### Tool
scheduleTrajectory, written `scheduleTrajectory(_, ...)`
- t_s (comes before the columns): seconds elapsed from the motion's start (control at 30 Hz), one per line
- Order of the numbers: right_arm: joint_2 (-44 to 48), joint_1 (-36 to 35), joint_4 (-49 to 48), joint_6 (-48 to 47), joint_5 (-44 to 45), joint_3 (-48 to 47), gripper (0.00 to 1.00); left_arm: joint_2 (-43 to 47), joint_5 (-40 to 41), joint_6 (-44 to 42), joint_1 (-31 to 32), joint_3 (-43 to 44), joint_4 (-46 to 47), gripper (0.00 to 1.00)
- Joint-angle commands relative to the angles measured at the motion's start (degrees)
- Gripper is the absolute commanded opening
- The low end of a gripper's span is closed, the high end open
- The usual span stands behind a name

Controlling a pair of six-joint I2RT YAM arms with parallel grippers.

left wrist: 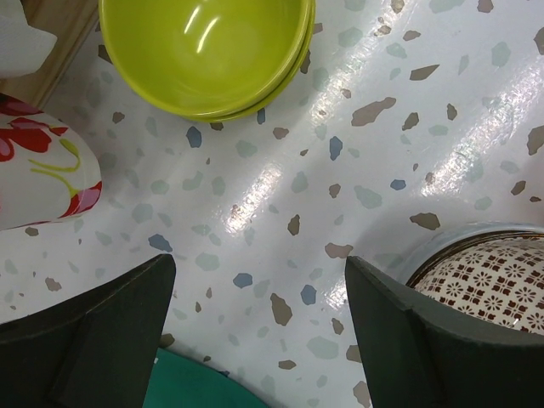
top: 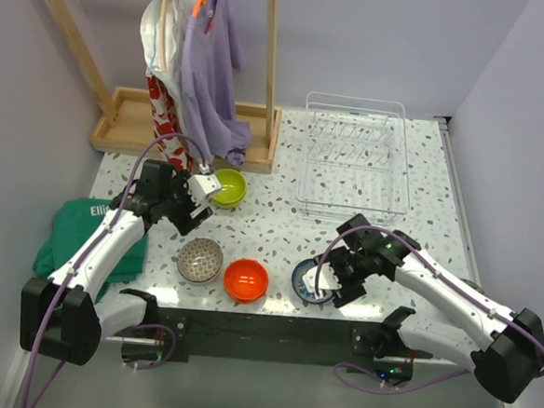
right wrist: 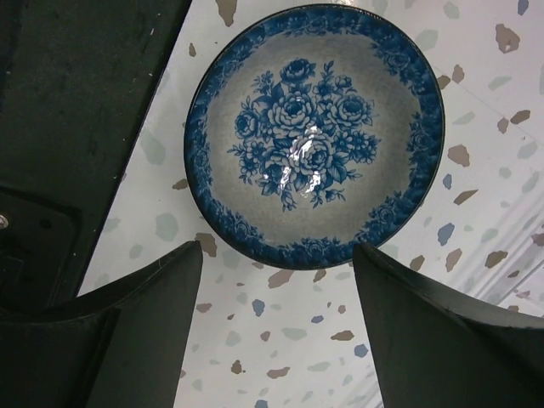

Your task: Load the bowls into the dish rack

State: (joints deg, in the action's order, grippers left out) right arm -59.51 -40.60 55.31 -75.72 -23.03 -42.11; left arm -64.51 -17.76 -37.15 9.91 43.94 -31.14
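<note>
Four bowls sit on the speckled table: lime green (top: 226, 187), brown-patterned with a pale outside (top: 200, 260), orange-red (top: 246, 280), and blue-flowered (top: 306, 279). The clear wire dish rack (top: 354, 158) stands at the back right with nothing in it. My left gripper (top: 190, 215) hangs open above bare table. From the left wrist, the gripper (left wrist: 259, 263) has the lime bowl (left wrist: 208, 51) ahead and the patterned bowl (left wrist: 489, 276) beside its right finger. My right gripper (top: 339, 282) is open, partly covering the blue bowl. In the right wrist view the gripper (right wrist: 279, 248) is just short of that bowl's (right wrist: 314, 136) rim, holding nothing.
A wooden tray base with posts (top: 128, 129) holds hanging clothes (top: 203, 59) at the back left. A red-patterned garment (left wrist: 42, 174) hangs close to the left gripper. A green cloth (top: 92, 233) lies at the left edge. The black mounting plate (top: 263, 329) runs along the near edge.
</note>
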Motion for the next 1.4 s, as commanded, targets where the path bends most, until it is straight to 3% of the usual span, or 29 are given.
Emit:
scheduleTrajectory(0.0,1.05,-1.93,-1.61,-2.67,0.17,1.15,0.75,0.7,0.27,0.67,0.37,1.85,-0.07,0.86)
scheduleTrajectory(0.6,0.01,-5.28,-4.5,-3.21,1.32,5.28,0.57,1.67,0.62,1.73,0.37,0.53,0.37,0.86)
scheduleTrajectory(0.83,-0.35,-7.65,-9.6,2.06,2.28,5.98,0.4,2.2,-0.17,2.6,0.37,0.09,0.73,0.86)
scheduleTrajectory(0.97,-1.84,-10.63,-9.44,4.79,3.34,4.67,0.17,2.11,-0.7,2.34,0.37,0.53,0.38,0.86)
scheduleTrajectory(1.1,-2.46,-11.17,-6.28,7.16,3.69,0.9,0.04,1.49,-1.4,0.94,0.37,1.84,-0.42,0.86)
scheduleTrajectory(1.23,-0.62,-11.26,-2.85,11.03,2.64,-5.08,0.0,1.23,-2.1,-0.64,0.63,3.69,-1.29,0.85)
scheduleTrajectory(1.37,-2.01,-11.17,-1.08,20.6,1.58,-12.54,0.0,1.23,-2.54,-1.87,2.12,4.31,-2.18,0.84)
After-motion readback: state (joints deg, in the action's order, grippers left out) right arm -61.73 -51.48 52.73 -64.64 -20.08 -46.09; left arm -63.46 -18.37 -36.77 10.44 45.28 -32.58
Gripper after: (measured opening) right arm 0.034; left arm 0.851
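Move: The blue-patterned bowl I go for with my right hand has its middle about 6 cm to this hand's left and 1 cm ahead, some 5 cm lower. The orange bowl sits roughly 18 cm farther left of the blue bowl, almost level with it. The dish rack's middle is about 35 cm ahead of my right hand and 3 cm to its right. From my left hand the blue bowl lies some 35 cm right and 13 cm back. I bring my open right hand down about 3 cm and back 2 cm to the near right part of the blue bowl's rim, turning slightly counter-clockwise. Edging some 3 cm left, I shut the fingers until they pinch the rim, then draw straight up about 4 cm, unwinding that small turn. ##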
